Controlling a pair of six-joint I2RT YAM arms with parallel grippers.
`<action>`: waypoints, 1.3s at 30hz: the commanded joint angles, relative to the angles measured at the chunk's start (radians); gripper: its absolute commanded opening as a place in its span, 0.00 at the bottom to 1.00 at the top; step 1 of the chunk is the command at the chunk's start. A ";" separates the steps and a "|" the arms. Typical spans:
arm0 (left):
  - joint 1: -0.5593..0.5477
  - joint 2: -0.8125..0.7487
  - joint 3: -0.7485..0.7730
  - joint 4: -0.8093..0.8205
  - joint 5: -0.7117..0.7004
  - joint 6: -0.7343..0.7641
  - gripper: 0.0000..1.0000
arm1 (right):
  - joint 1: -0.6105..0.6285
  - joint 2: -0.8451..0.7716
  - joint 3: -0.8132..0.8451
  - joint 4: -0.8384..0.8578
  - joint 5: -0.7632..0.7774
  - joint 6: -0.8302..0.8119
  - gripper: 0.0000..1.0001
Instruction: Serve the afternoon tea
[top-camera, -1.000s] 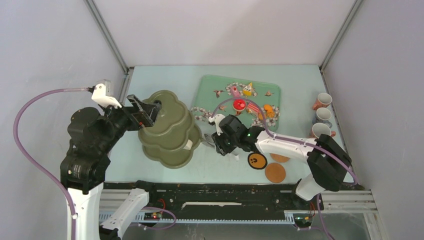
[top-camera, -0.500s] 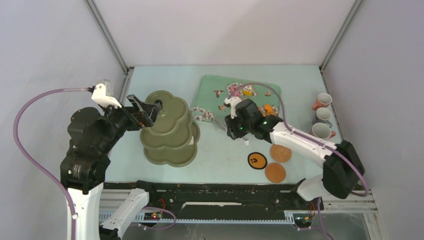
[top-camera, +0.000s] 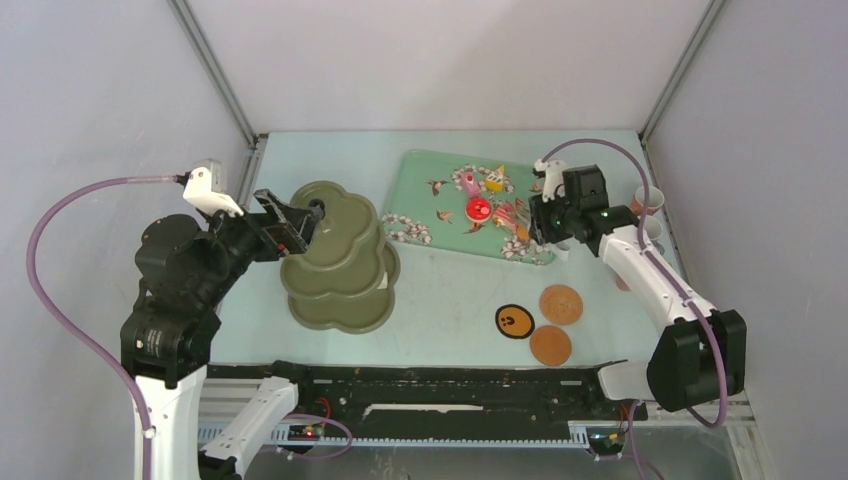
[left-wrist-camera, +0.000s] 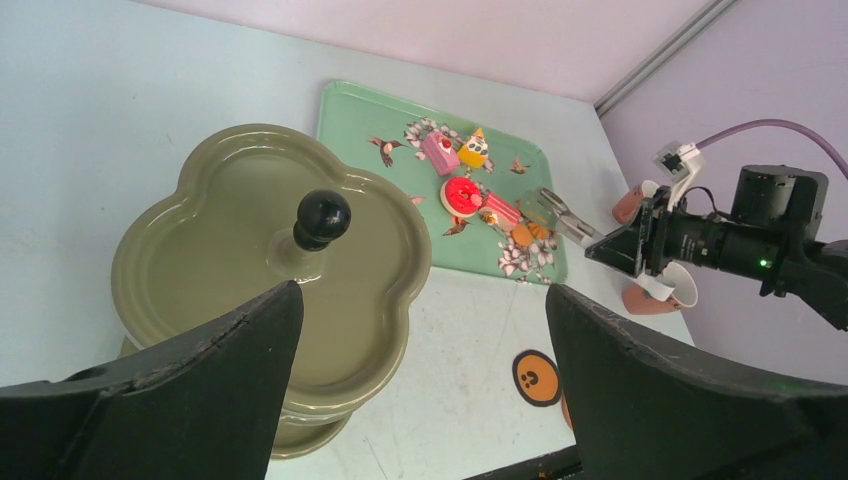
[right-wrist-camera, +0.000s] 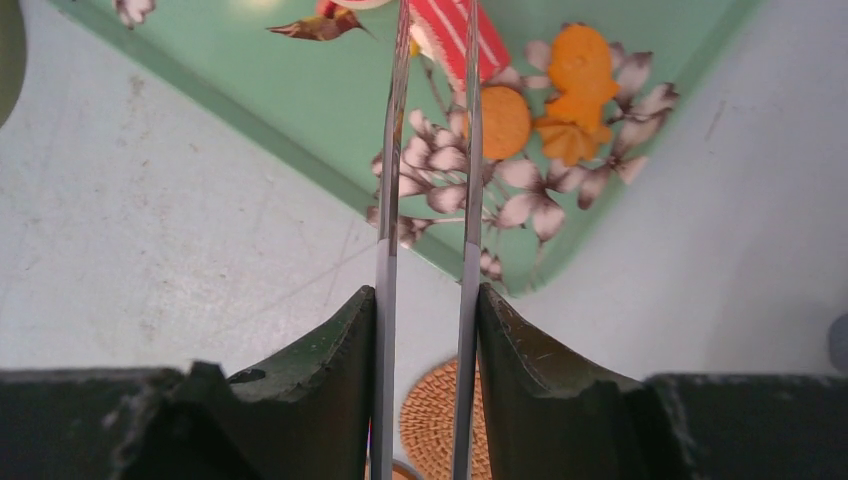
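Note:
The olive-green three-tier stand (top-camera: 335, 260) stands at the left, empty on its top tier (left-wrist-camera: 230, 240). My left gripper (top-camera: 290, 222) hovers open over it, its fingers short of the black knob (left-wrist-camera: 322, 215). My right gripper (top-camera: 545, 222) is shut on metal tongs (right-wrist-camera: 388, 150) above the tray's near right corner. The tong arms are apart and point at a round orange pastry (right-wrist-camera: 500, 120) and a red-striped pastry (right-wrist-camera: 455, 30). Red (top-camera: 479, 208), pink (top-camera: 468, 182) and yellow (top-camera: 494, 180) pastries lie on the tray. Three coasters (top-camera: 514, 320) (top-camera: 561, 304) (top-camera: 551, 345) lie in front.
The mint-green floral tray (top-camera: 425, 170) sits at the back centre. Patterned cups (top-camera: 648, 200) stand by the right wall, partly hidden behind my right arm. Side walls close in both sides of the table.
My right arm has swung with the tongs from just right of the stand, across the tray, to its right corner. The left arm has stayed still.

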 joint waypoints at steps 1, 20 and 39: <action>-0.005 0.001 -0.006 0.032 0.004 0.015 0.98 | -0.052 -0.015 0.066 -0.016 -0.070 -0.072 0.38; -0.005 -0.006 -0.012 0.029 0.007 0.017 0.98 | -0.197 0.161 0.106 0.001 -0.309 0.138 0.33; -0.005 0.010 0.007 0.027 0.002 0.024 0.98 | -0.251 0.308 0.141 0.016 -0.235 0.172 0.32</action>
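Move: The right hand already holds the tongs. The striped cake lies about 8 cm ahead, 5 cm left and 12 cm below. The round orange biscuit is some 3 cm ahead and 2 cm left of this hand; the orange flower biscuits are about 5 cm ahead and 2 cm right of it, and the red round cake 9 cm ahead and 13 cm left. From the idle left hand the striped cake is roughly 22 cm ahead, 38 cm right and 39 cm below. Still gripping the tongs at a steady opening, the right hand lowers them towards the striped cake. It first slips about 2 cm right, then sinks some 5 cm while easing roughly 3 cm forward, the wrist tilting about 20 degrees so that the fingers point more steeply down and the left side lifts. Whether the tips touch the cake can't be seen. ##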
